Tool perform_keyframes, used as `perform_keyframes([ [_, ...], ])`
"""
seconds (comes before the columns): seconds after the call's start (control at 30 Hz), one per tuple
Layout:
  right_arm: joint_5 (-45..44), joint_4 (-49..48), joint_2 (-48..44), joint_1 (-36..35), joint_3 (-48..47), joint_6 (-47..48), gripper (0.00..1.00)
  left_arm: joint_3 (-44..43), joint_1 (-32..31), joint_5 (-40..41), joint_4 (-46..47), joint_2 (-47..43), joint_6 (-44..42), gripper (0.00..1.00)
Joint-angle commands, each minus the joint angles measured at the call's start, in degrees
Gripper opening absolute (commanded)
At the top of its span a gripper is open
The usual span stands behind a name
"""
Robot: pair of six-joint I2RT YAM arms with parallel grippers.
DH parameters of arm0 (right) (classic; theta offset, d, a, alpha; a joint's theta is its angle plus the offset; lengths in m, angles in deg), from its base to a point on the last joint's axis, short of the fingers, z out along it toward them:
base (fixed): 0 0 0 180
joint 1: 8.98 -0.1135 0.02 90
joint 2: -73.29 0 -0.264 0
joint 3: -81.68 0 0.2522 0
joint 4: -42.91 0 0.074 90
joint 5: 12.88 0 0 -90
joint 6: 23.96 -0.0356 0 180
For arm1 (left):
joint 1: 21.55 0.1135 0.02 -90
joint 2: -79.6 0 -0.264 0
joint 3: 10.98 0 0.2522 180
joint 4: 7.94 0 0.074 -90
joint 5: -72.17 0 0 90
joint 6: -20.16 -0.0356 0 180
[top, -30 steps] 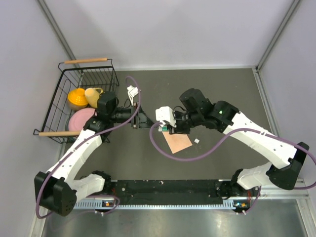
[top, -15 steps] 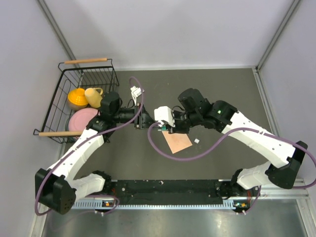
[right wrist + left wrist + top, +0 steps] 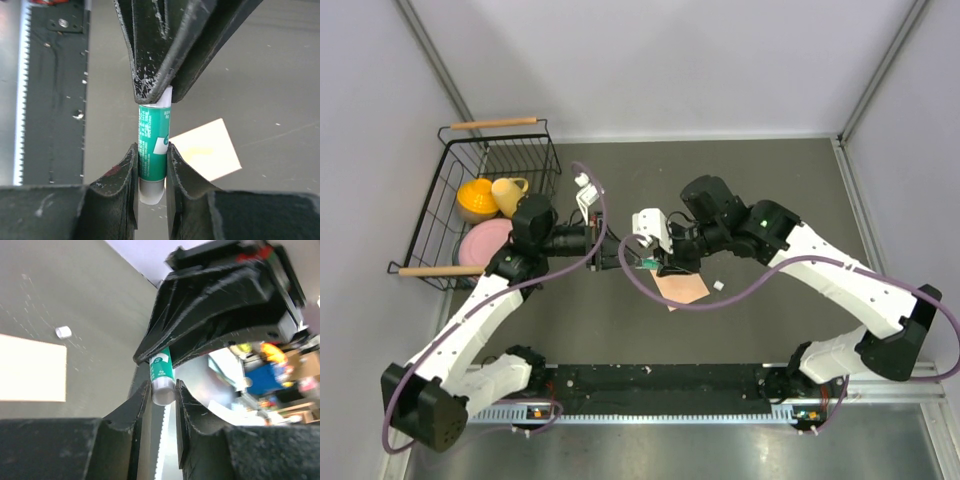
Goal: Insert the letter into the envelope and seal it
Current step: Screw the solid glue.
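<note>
A white-and-green glue stick (image 3: 642,265) hangs in the air between my two grippers, above the envelope's far-left corner. My right gripper (image 3: 151,150) is shut on its green body (image 3: 152,145). From the other side, my left gripper (image 3: 162,387) has its fingers pressed on the stick's white end (image 3: 163,390). The peach envelope (image 3: 684,288) lies flat on the dark table, showing in the left wrist view (image 3: 30,367) and right wrist view (image 3: 210,150). The letter is out of view.
A small white piece (image 3: 718,286) lies on the table just right of the envelope. A black wire basket (image 3: 500,160) at the far left holds an orange bowl (image 3: 475,198), a yellow cup (image 3: 508,195) and a pink plate (image 3: 485,240).
My left gripper has narrowed onto the glue stick's white end. The right gripper has kept its hold with hardly any shift.
</note>
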Motion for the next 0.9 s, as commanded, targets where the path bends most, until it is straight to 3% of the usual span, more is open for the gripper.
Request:
perform_keyframes([
  [0.0,13.05,1.6,2.11,2.22,-3.97,-7.14,0.0,0.69,-1.23,-3.44,4.84,-6.23,-17.23,0.0],
  [0.1,20.62,2.65,3.87,4.07,-4.68,-9.87,0.0,2.88,-2.81,-6.69,2.13,-10.36,-35.05,0.0],
  [0.13,22.11,3.0,4.31,4.25,-4.68,-10.4,0.0,3.42,-2.82,-7.49,1.94,-11.42,-46.24,0.0],
  [0.17,24.91,3.35,4.66,4.25,-4.85,-10.67,0.0,3.86,-2.99,-7.76,-0.85,-12.56,-52.27,0.0],
  [0.2,26.51,3.62,5.02,4.25,-5.03,-10.84,0.0,3.86,-3.43,-7.33,-3.66,-14.49,-65.29,0.0],
  [0.27,31.32,4.58,6.33,4.34,-5.21,-11.98,0.0,2.99,-4.39,-6.45,-13.32,-15.91,-80.46,0.0],
  [0.3,33.18,4.94,7.03,4.25,-5.12,-12.34,0.0,2.11,-5.44,-5.4,-16.92,-17.05,-96.64,0.0],
  [0.33,34.86,5.29,7.82,4.25,-4.68,-13.04,0.0,2.02,-5.97,-2.95,-22.62,-17.49,-104.28,0.0],
  [0.37,38.01,5.38,8.27,4.25,-4.42,-13.48,0.0,2.19,-6.33,-1.54,-24.33,-17.93,-111.15,0.0],
  [0.4,39.52,5.64,8.71,4.25,-3.98,-13.83,0.0,2.8,-6.85,-0.48,-25.74,-18.98,-125.05,0.0],
  [0.47,43.37,5.99,9.84,4.34,-3.36,-14.88,0.0,4.64,-6.95,3.3,-27.85,-20.39,-139.8,0.0],
  [0.5,44.36,6.08,10.2,4.25,-3.36,-15.32,0.0,7.52,-7.12,4.53,-26.82,-21.79,-152.14,0.0],
  [0.53,45.41,6.17,10.55,4.25,-3.45,-16.2,0.0,9.29,-7.12,5.76,-24.72,-22.67,-156.09,0.0],
  [0.57,46.64,6.17,11.08,4.6,-3.54,-16.55,0.0,11.4,-7.04,6.38,-16.34,-23.47,-157.43,0.0],
  [0.63,46.39,6.26,11.17,4.78,-4.15,-16.73,0.0,16.5,-7.12,6.65,-9.69,-25.84,-157.45,0.02],
  [0.67,45.34,6.34,10.82,5.39,-4.33,-16.65,0.0,17.21,-7.12,7.26,-8.62,-26.54,-157.62,0.09],
  [0.7,44.64,6.43,10.56,5.83,-4.68,-16.47,0.0,17.22,-7.12,7.61,-9.57,-28.29,-154.14,0.26],
  [0.77,41.05,6.52,9.86,7.23,-5.64,-15.68,0.0,15.56,-7.04,8.67,-11.67,-30.67,-143.27,0.38],
  [0.8,39.55,6.7,9.07,8.89,-5.99,-15.24,0.0,11.9,-7.03,10.5,-16.39,-31.9,-129.64,0.46],
  [0.87,33.51,6.78,7.75,10.4,-7.22,-12.7,0.0,7.57,-7.12,12.97,-20.02,-31.3,-117.34,0.6],
])
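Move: The glue stick lies crosswise between the hands, its middle about 3 cm right of the left hand point, whose fingers hold its left end, and about 2 cm left of the right, which holds its body. From the left hand, the envelope is some 6 cm ahead, 7 cm right and 27 cm below; the small cap lies about 10 cm right of the envelope and level with it. Carrying the glue stick back about 5 cm, both hands counter-twist, left some 135 degrees, then left fingers open. ##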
